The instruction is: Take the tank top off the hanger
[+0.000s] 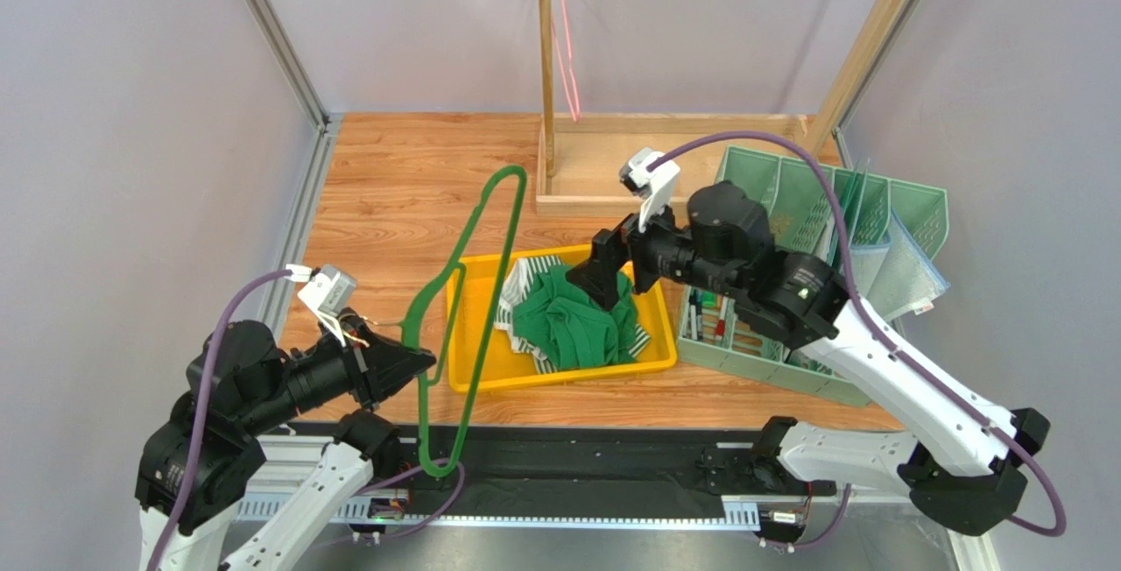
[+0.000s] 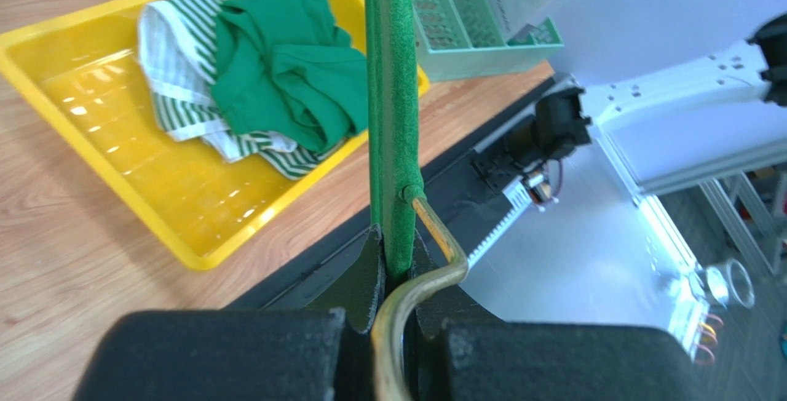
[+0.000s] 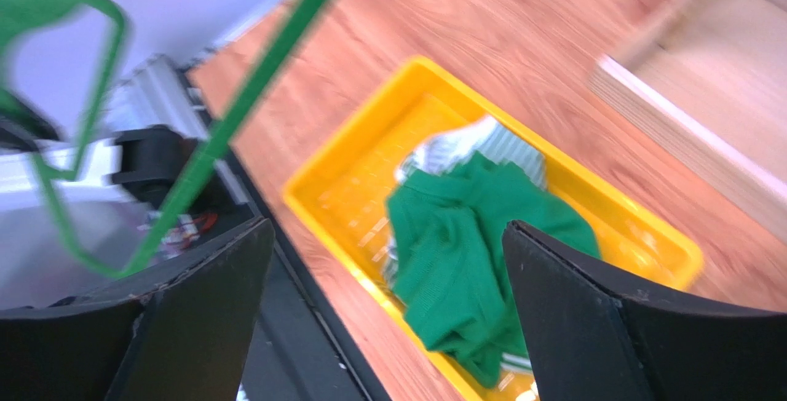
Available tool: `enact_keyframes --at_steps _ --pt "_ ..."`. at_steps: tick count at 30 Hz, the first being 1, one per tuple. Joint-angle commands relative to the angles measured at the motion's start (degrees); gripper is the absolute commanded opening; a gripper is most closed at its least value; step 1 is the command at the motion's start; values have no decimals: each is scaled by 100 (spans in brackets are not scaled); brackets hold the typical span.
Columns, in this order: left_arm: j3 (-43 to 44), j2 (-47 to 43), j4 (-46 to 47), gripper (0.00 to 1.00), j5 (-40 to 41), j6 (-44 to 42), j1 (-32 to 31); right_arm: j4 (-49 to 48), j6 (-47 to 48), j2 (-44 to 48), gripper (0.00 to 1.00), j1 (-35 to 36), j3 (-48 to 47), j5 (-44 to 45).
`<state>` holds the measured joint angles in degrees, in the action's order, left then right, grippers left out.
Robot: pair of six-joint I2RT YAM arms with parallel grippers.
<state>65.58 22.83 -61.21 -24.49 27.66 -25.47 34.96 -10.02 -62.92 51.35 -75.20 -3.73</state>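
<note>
The green tank top (image 1: pixel 569 322) lies crumpled in a yellow tray (image 1: pixel 566 374), on top of a green-and-white striped garment (image 1: pixel 526 285). It is off the green hanger (image 1: pixel 463 256), which stands bare, slanting up over the tray's left end. My left gripper (image 1: pixel 419 364) is shut on the hanger (image 2: pixel 393 97) just beside its brass hook (image 2: pixel 434 272). My right gripper (image 1: pixel 603 269) hovers above the tray, open, nothing between its fingers. In the right wrist view the tank top (image 3: pixel 453 244) shows below the spread jaws of the right gripper (image 3: pixel 386 226), apart from them.
A green slatted basket (image 1: pixel 816 269) stands right of the tray, close under the right arm. A wooden stand (image 1: pixel 546 59) with a pink hanger (image 1: pixel 569 46) rises at the back. A black rail runs along the near table edge.
</note>
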Motion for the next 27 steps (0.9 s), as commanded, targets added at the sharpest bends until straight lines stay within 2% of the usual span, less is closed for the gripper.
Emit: enact_keyframes --at_steps 1,4,9,13,18,21,22,23,27 --pt "-28 -182 171 0 -986 29 -1 -507 334 -141 100 -589 -397 -2793" --pt "-151 -331 215 0 -1391 81 -1 -490 361 -483 100 -819 -776 -3537" --pt "-309 -577 250 0 -1795 134 -1 -429 220 -1055 100 -1197 -1672 -4135" --pt "-344 -701 232 0 -1866 143 -10 -358 299 -1311 98 -1268 -1928 -5294" --pt "-450 -683 294 0 -2015 117 -1 -130 536 -1478 94 -1268 -2016 -5646" --pt "-493 -666 329 0 -2068 117 -1 -305 370 -1618 83 -1268 -2034 -6050" --pt "-485 -666 329 0 -2060 117 -1 -297 352 -1653 72 -1259 -2060 -6139" --pt "-494 -648 338 0 -2060 117 -1 -271 369 -1680 66 -1259 -2051 -6201" --pt "-485 -648 373 0 -2068 134 -1 -340 431 -1680 46 -1251 -1806 -6377"
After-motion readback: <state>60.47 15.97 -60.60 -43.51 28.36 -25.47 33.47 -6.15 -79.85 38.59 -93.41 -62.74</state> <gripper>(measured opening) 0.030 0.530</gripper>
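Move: The right hand, empty and wide open, goes for the far end of the green hanger, about 6 cm ahead of it, 11 cm to its left and 6 cm higher. Nearly beneath that hand lie the green tank top, some 2 cm ahead, 4 cm left and 28 cm down, and the yellow tray, 2 cm ahead, 6 cm left and 29 cm down. From the left hand, which holds the hanger, that far end is roughly 18 cm ahead, 10 cm right and 6 cm up. Up and left towards the hanger's far end, rising about 7 cm, goes the right hand, easing back some 4 cm, turning counter-clockwise some 45 degrees and closing its fingers about halfway around that end. Meanwhile the left hand keeps its grip and draws the hanger back, turning clockwise to swing the far end towards the right hand. ##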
